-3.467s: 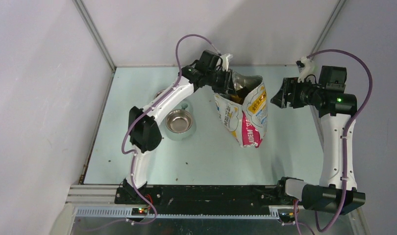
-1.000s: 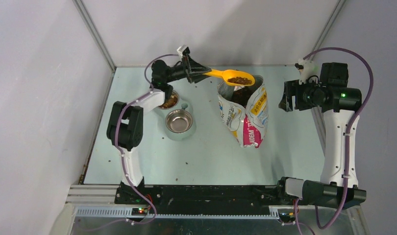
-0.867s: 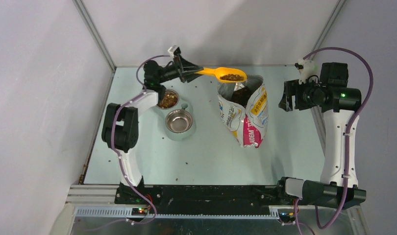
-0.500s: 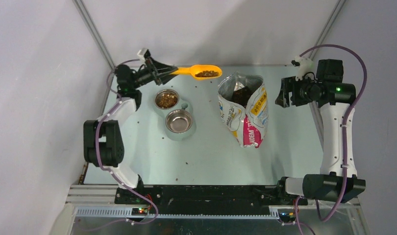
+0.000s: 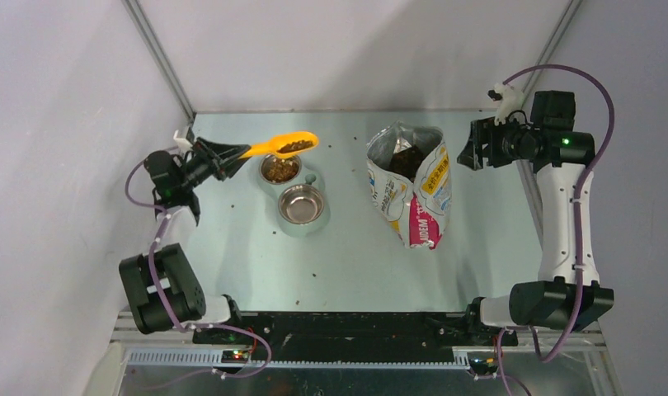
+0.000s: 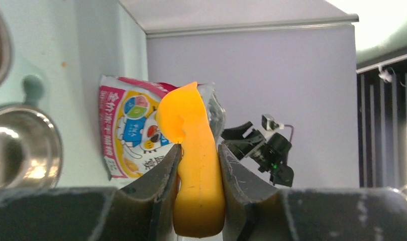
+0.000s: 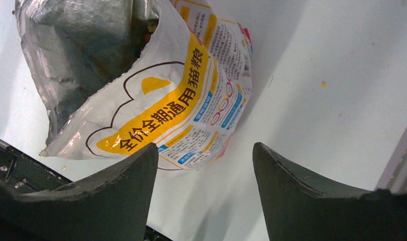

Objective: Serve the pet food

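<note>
My left gripper (image 5: 221, 153) is shut on the handle of an orange scoop (image 5: 281, 147), also seen in the left wrist view (image 6: 192, 165). The scoop is held level, with brown pet food (image 5: 296, 146) in it, high above the far steel bowl (image 5: 269, 158). That bowl holds more kibble (image 5: 279, 170). The near steel bowl (image 5: 302, 205) is empty. The printed foil bag (image 5: 411, 194) stands open with kibble (image 5: 410, 159) inside. My right gripper (image 5: 472, 153) is open and empty, to the right of the bag (image 7: 156, 95).
The two bowls sit in a pale stand (image 5: 314, 179) at the table's back left. A few stray pellets (image 5: 315, 273) lie on the table. The enclosure's left wall (image 5: 83, 165) is close behind my left arm.
My left arm has swung left, carrying the filled scoop from over the bag's mouth to above the far bowl. The right gripper has shifted slightly towards the back.
</note>
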`<state>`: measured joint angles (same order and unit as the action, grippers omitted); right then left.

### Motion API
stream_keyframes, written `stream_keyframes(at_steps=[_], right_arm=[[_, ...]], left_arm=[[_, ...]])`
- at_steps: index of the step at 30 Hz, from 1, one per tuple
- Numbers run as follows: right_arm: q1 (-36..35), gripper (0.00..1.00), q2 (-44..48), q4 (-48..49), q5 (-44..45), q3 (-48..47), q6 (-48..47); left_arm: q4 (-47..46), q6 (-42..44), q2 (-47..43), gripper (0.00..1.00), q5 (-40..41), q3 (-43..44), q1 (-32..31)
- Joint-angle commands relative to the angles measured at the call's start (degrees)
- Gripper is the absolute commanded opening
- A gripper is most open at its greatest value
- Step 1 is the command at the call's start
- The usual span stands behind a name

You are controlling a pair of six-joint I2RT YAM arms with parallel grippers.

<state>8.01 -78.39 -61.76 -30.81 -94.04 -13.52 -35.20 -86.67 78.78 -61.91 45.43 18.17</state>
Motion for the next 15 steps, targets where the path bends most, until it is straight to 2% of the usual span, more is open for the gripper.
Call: stream_keyframes(at_steps=[1,7,15], right_arm=[[-0.36,0.72,-0.10,3.45,-2.59,-1.92,1.33],[-0.45,0.72,1.26,4.91,-3.97,-0.55,3.09],[-0.45,0.72,3.25,5.93,-4.46,1.05,3.90]], left_arm=[[7.83,10.43,-6.54,0.00,-0.67,-2.69,4.07],[20.87,22.17,-10.35,0.00,0.23,-5.87,9.13],[37.75,39.02,-10.71,0.00,5.18,-6.63,9.85]])
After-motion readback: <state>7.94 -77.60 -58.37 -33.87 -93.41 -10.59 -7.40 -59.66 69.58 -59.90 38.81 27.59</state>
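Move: The left hand holds the loaded yellow scoop. The nearer, empty bowl lies about 15 cm to its right, some 2 cm ahead and 27 cm below. The far bowl, already holding food, is roughly 13 cm ahead and 8 cm right at the same depth; the pet-food bag stands about 46 cm right, 3 cm ahead, its middle 19 cm below. From the right hand, the empty bowl is some 44 cm left, 5 cm ahead and 27 cm below. Still gripping the scoop's handle, the left hand sinks about 7 cm while drawing back and to its left some 4 cm each way, bringing the scoop's head down and back from over the food-filled bowl towards the empty one. The wrist rolls its left side up by some 10 degrees, swings slightly counter-clockwise and dips a little late on. ##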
